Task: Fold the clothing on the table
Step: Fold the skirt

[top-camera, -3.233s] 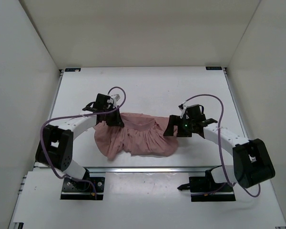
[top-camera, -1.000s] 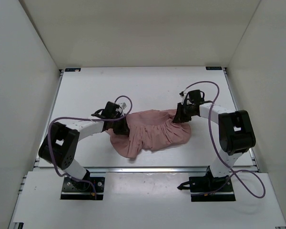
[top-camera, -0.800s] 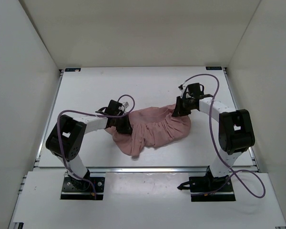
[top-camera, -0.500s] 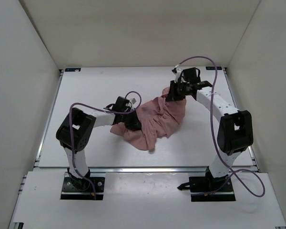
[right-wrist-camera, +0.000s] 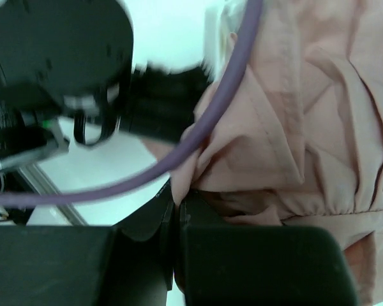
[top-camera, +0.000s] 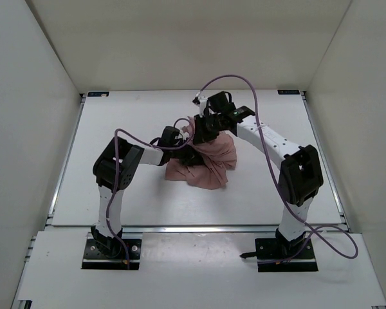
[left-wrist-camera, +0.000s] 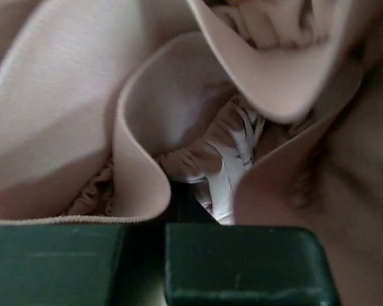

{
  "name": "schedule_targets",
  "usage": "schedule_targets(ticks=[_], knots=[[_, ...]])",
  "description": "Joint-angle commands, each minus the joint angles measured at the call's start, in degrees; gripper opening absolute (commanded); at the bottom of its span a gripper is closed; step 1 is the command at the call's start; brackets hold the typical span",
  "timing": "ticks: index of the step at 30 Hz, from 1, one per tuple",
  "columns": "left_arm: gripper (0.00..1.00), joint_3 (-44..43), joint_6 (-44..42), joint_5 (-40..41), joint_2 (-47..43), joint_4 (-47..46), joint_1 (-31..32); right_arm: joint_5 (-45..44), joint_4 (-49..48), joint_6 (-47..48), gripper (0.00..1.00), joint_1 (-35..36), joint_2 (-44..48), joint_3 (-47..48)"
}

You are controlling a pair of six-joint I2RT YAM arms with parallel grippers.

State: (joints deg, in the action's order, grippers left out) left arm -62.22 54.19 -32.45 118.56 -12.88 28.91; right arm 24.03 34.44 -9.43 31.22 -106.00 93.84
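Note:
The dusty-pink clothing (top-camera: 209,161) lies bunched in a heap in the middle of the white table (top-camera: 116,122). My left gripper (top-camera: 184,152) is at the heap's left edge, shut on a fold of fabric. In the left wrist view the clothing (left-wrist-camera: 179,108) fills the frame, and its band edge curls into that gripper (left-wrist-camera: 159,223). My right gripper (top-camera: 199,132) hovers just behind, shut on a raised corner. In the right wrist view, pink cloth (right-wrist-camera: 293,127) is pinched between the closed jaws of the right gripper (right-wrist-camera: 177,207). The two grippers are almost touching.
The left arm's wrist (right-wrist-camera: 57,70) and a purple cable (right-wrist-camera: 198,140) pass close in front of the right gripper. A second cable (top-camera: 235,80) loops above the right arm. White walls and metal rails (top-camera: 67,161) enclose the table.
The right gripper has carried its end of the clothing left and toward the back, up to the left gripper. The left gripper shifted right. The spread garment has drawn into a compact heap.

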Motion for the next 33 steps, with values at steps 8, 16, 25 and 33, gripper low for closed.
schedule_targets(ticks=[8,16,25,33], knots=[[0.00,1.48,9.17,-7.54,2.11,-15.14,-5.18,4.08,1.33,-1.47,0.01,2.09,3.24,-8.23],[0.00,3.06,12.69,-12.20,2.29,-20.77,-7.10,12.00,-1.58,-0.50,0.00,4.62,3.53,-13.61],[0.00,11.41,9.71,-13.00,-6.75,-19.64,-14.48,8.93,8.01,5.65,0.25,6.13,-3.16,-10.35],[0.00,11.16,3.04,-11.94,-15.11,-10.68,-18.00,14.54,4.42,1.37,0.81,2.45,4.73,-5.00]])
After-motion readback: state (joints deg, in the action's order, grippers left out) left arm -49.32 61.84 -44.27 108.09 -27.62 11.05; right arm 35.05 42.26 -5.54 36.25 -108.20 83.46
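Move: My right hand still holds a pinched edge of the skirt high up. The near half, where that edge goes, lies about 8 cm back from it and some 16 cm below. The skirt's right side is about 11 cm to my right hand's right, roughly 1 cm ahead and 16 cm down. My shut left hand is tucked low in the cloth, with the near half about 6 cm back and 2 cm left of it, at table level. With my right hand I bring the held edge back about 11 cm and down some 8 cm over the near half, tipping the fingers steeper, then open them wide to let go. My left hand, still shut, pushes forward a little inside the fold and lifts slightly, then slides out leftward about 10 cm, rising and levelling its fingers. ##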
